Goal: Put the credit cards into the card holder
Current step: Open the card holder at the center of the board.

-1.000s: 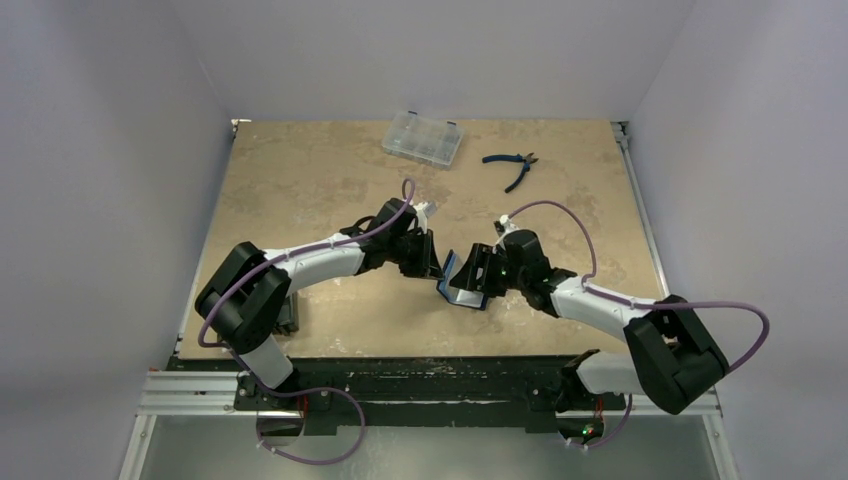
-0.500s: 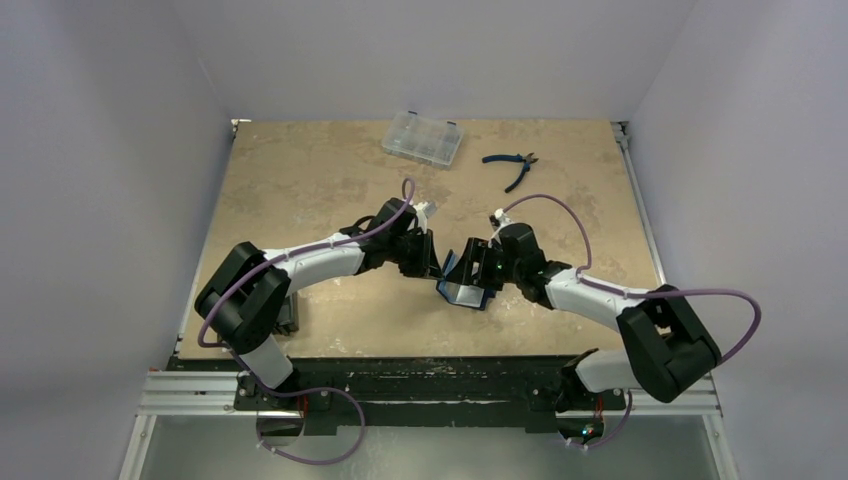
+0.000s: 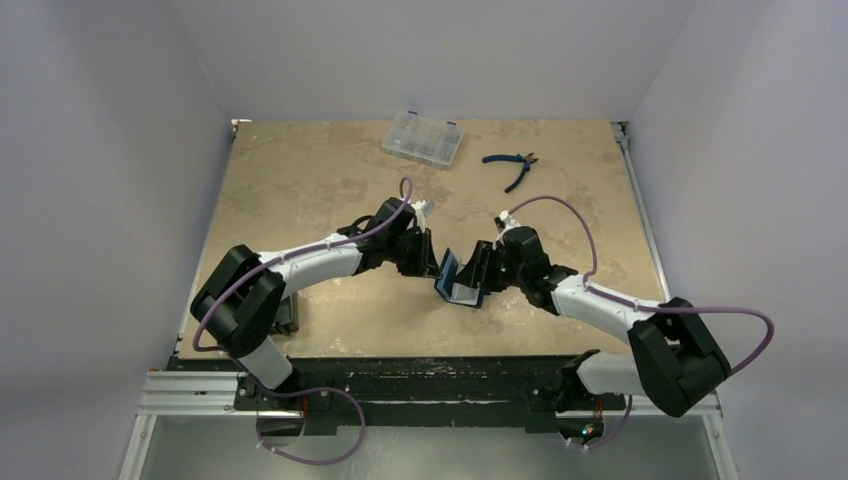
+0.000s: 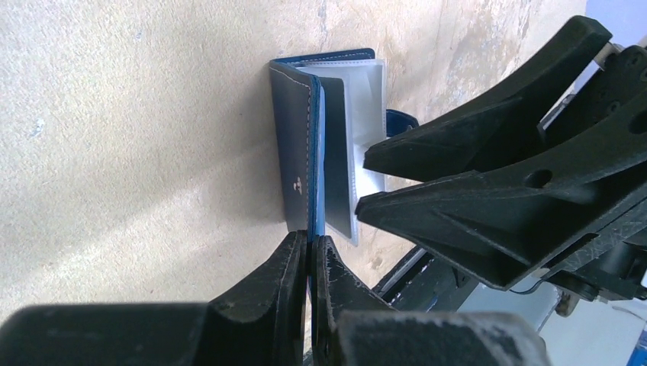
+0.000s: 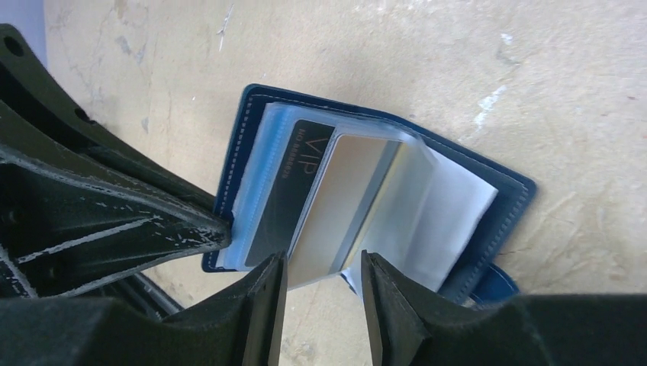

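The card holder [image 3: 457, 282] is a navy wallet standing open on the table, with clear sleeves inside [image 5: 450, 202]. My left gripper [image 3: 437, 268] is shut on the edge of its cover [image 4: 309, 245] and holds that flap upright. A dark card marked VIP [image 5: 284, 194] sits in a sleeve. A whitish-grey credit card [image 5: 345, 204] is partly in a sleeve, and its near edge sticks out between the fingers of my right gripper [image 5: 321, 284]. Those jaws are open on either side of the card and do not clamp it. No other card shows.
A clear compartment case [image 3: 422, 139] and blue-handled pliers [image 3: 512, 167] lie at the far edge of the table. A black box [image 3: 288, 312] sits under my left arm near the front left. The two grippers are very close together [image 4: 458, 156].
My right gripper pushed in toward the wallet, then drew back a little. The left gripper kept its hold on the wallet's cover, which now stands slightly more upright.
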{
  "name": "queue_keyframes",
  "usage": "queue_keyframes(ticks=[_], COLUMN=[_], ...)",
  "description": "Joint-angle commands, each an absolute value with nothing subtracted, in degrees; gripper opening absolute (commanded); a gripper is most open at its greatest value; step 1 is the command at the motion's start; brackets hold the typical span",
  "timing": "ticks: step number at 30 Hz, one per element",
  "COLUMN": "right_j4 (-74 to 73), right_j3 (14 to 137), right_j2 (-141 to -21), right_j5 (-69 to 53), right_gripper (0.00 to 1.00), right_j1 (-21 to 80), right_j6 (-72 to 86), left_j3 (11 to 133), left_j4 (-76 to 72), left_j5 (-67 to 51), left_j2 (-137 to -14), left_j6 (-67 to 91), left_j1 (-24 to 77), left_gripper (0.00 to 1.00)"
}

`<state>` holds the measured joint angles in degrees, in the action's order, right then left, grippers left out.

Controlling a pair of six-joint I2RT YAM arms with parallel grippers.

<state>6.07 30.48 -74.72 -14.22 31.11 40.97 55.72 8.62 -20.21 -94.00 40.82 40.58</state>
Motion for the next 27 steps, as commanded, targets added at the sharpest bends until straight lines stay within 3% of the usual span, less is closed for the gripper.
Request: queue_keyframes(ticks=[1,9,14,19,27], right_j4=[1.8,-15.0,-8.2,2.8,9.1], right_j3=[28.8,35.4,37.6,37.7,37.8], right_j2=[-71.9,-67.8,-63.7,-70.8,-77.5], right_j5=[-8.2,8.1,-3.4,-15.7,-17.1], right_gripper=[0.48,0.55,0.66,0.75,0.75], right_j1=[31.1,33.2,33.5,33.5,33.5], right_j6=[39.4,35.4,35.5,38.2,39.9], left_j3=[57.1,56.9,57.0,57.2,56.6], left_j4=[8.7,9.1,8.7,8.7,9.2], left_j5=[-19.5,-19.8,-20.2,-20.1,-19.7], left_j2=[-90.9,-90.1,-90.3,-89.8,-89.7], left_j6=[39.1,39.0,39.3,39.6,39.4], left_j1=[40.6,40.7,40.6,40.7,40.6], left_gripper=[0.0,0.0,0.0,0.0,0.0])
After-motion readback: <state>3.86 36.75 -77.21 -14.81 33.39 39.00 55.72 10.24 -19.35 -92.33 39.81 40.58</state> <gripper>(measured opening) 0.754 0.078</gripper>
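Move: Just ahead of the right fingers, the loose card sleeve standing in the open card holder lies about 3 cm to the left, 1 cm forward and 3 cm below. The raised left cover stands some 5 cm left, 2 cm ahead and 3 cm down; the flat white page is 1 cm ahead, straight below by about 6 cm. From the left hand, the sleeve is roughly 4 cm right, 2 cm ahead and 4 cm lower. Sweeping right about 5 cm and dipping, the right hand tilts its left side down, then reverses left over the open holder by some 7.5 cm, rising well clear before sinking again beside the raised cover. The tilt is undone and its fingers spread from half to three-quarters open. The left hand keeps pinching the cover upright. ##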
